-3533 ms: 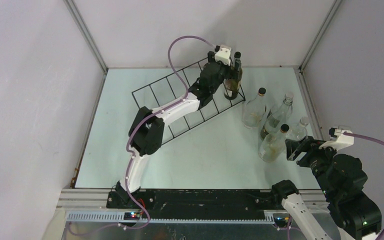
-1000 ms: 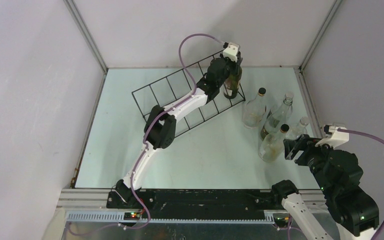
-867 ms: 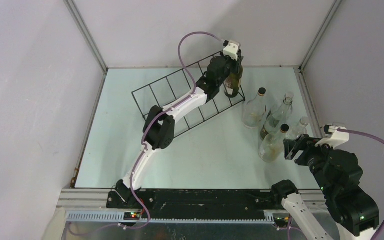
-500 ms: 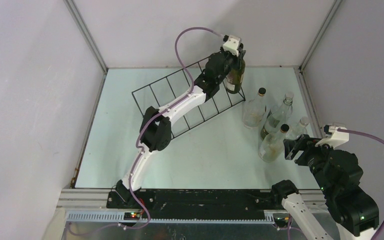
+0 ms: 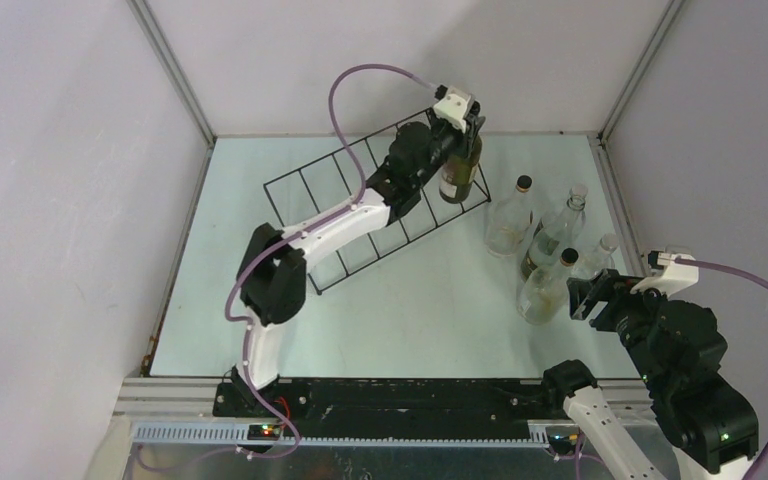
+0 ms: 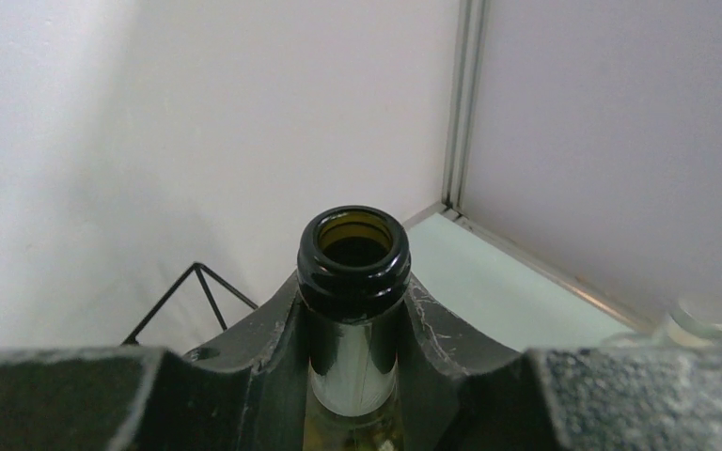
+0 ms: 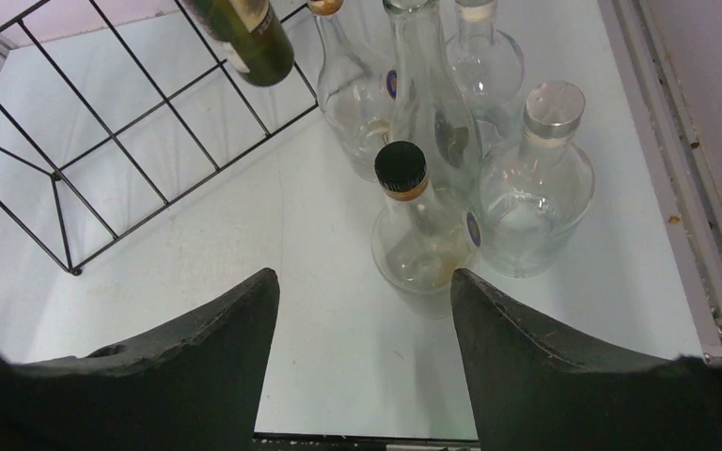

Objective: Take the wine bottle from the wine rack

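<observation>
The dark green wine bottle (image 5: 459, 172) hangs tilted over the right end of the black wire wine rack (image 5: 340, 190), which lies at an angle across the back of the table. My left gripper (image 5: 468, 128) is shut on the bottle's neck just under its open mouth (image 6: 354, 252); the two black fingers (image 6: 263, 329) press both sides of the neck. In the right wrist view the bottle's base (image 7: 249, 42) shows above the wine rack's wires (image 7: 103, 141). My right gripper (image 5: 587, 297) stands open and holds nothing, raised at the right, just behind a clear bottle.
Several clear glass bottles (image 5: 550, 245) stand in a cluster right of the rack; the nearest has a black cap (image 7: 400, 167). White walls close the back and both sides, and a metal rail (image 7: 686, 207) runs along the right edge.
The left arm has drawn its elbow back to the left, and the bottle in its grip has risen and tilted at the rack's right end. The right arm has stayed still.
</observation>
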{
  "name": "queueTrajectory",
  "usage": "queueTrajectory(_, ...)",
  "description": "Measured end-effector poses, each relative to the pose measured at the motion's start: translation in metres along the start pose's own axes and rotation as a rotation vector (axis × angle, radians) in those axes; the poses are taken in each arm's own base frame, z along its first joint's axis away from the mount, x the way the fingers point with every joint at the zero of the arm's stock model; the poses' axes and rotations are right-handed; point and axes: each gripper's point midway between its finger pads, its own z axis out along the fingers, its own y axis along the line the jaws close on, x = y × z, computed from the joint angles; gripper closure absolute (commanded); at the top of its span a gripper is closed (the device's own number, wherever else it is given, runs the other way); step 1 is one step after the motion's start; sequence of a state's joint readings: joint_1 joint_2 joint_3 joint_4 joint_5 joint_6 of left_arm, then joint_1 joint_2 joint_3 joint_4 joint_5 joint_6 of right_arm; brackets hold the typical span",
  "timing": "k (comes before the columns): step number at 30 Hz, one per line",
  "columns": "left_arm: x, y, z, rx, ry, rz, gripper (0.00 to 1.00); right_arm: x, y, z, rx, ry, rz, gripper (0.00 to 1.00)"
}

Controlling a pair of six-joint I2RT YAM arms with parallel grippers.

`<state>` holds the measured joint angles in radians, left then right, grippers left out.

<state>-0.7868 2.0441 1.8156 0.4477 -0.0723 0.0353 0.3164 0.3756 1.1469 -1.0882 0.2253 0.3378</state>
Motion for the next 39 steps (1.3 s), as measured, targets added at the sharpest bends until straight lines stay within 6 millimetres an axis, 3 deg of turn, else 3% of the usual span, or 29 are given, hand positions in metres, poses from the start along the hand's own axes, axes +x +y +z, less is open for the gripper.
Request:
queueTrajectory(8,-0.015,-0.038,-0.055,0.072,0.003,0.022,1.0,-0.01,0.004,-0.003,-0.037,-0.053,-0.036,0.3)
queueTrajectory(15,-0.017,-0.068,-0.125,0.124,0.004,0.011,1.0,-0.023,0.018,-0.004,-0.111,-0.086,-0.085,0.31)
queueTrajectory(23,0.01,-0.064,-0.185,0.096,0.069,0.016,1.0,-0.037,0.047,-0.002,-0.248,-0.09,-0.13,0.32)
queueTrajectory(30,0.053,-0.075,-0.242,0.093,0.147,0.007,1.0,-0.034,0.073,0.002,-0.38,-0.05,-0.146,0.33)
queueTrajectory(36,0.048,-0.075,-0.269,0.065,0.108,-0.03,0.97,-0.038,0.09,-0.001,-0.467,-0.054,-0.142,0.32)
queueTrajectory(39,0.046,-0.073,-0.279,0.047,0.095,-0.048,0.86,-0.04,0.096,-0.002,-0.496,-0.054,-0.132,0.32)
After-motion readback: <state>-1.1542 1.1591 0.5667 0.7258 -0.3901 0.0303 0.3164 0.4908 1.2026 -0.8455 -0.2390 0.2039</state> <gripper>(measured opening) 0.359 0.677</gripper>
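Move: The left hand holds the wine bottle upright by the neck over the rack's right end; the open table in front of the rack lies about 25 cm back, 12 cm left and 36 cm below. The rack's middle is roughly 16 cm left, 3 cm back and 26 cm below, and the far black-capped bottle 10 cm right, 8 cm back and 23 cm below. From the right hand, the wine bottle is some 34 cm ahead, 18 cm left and 6 cm lower; the near black-capped bottle stands 12 cm ahead, 1 cm left and 19 cm below. Keeping its pinch on the neck, the left hand draws the wine bottle back almost level for the first 14 cm or so, clear of the rack's front edge, then goes on back and left while sinking about 10 cm towards the open table, levelling off before the end, with the bottle kept near upright. Meanwhile the empty right hand, fingers still open, shifts about 8 cm left and rises 6 cm, swinging nearly 30 degrees counter-clockwise to face the bottle. ##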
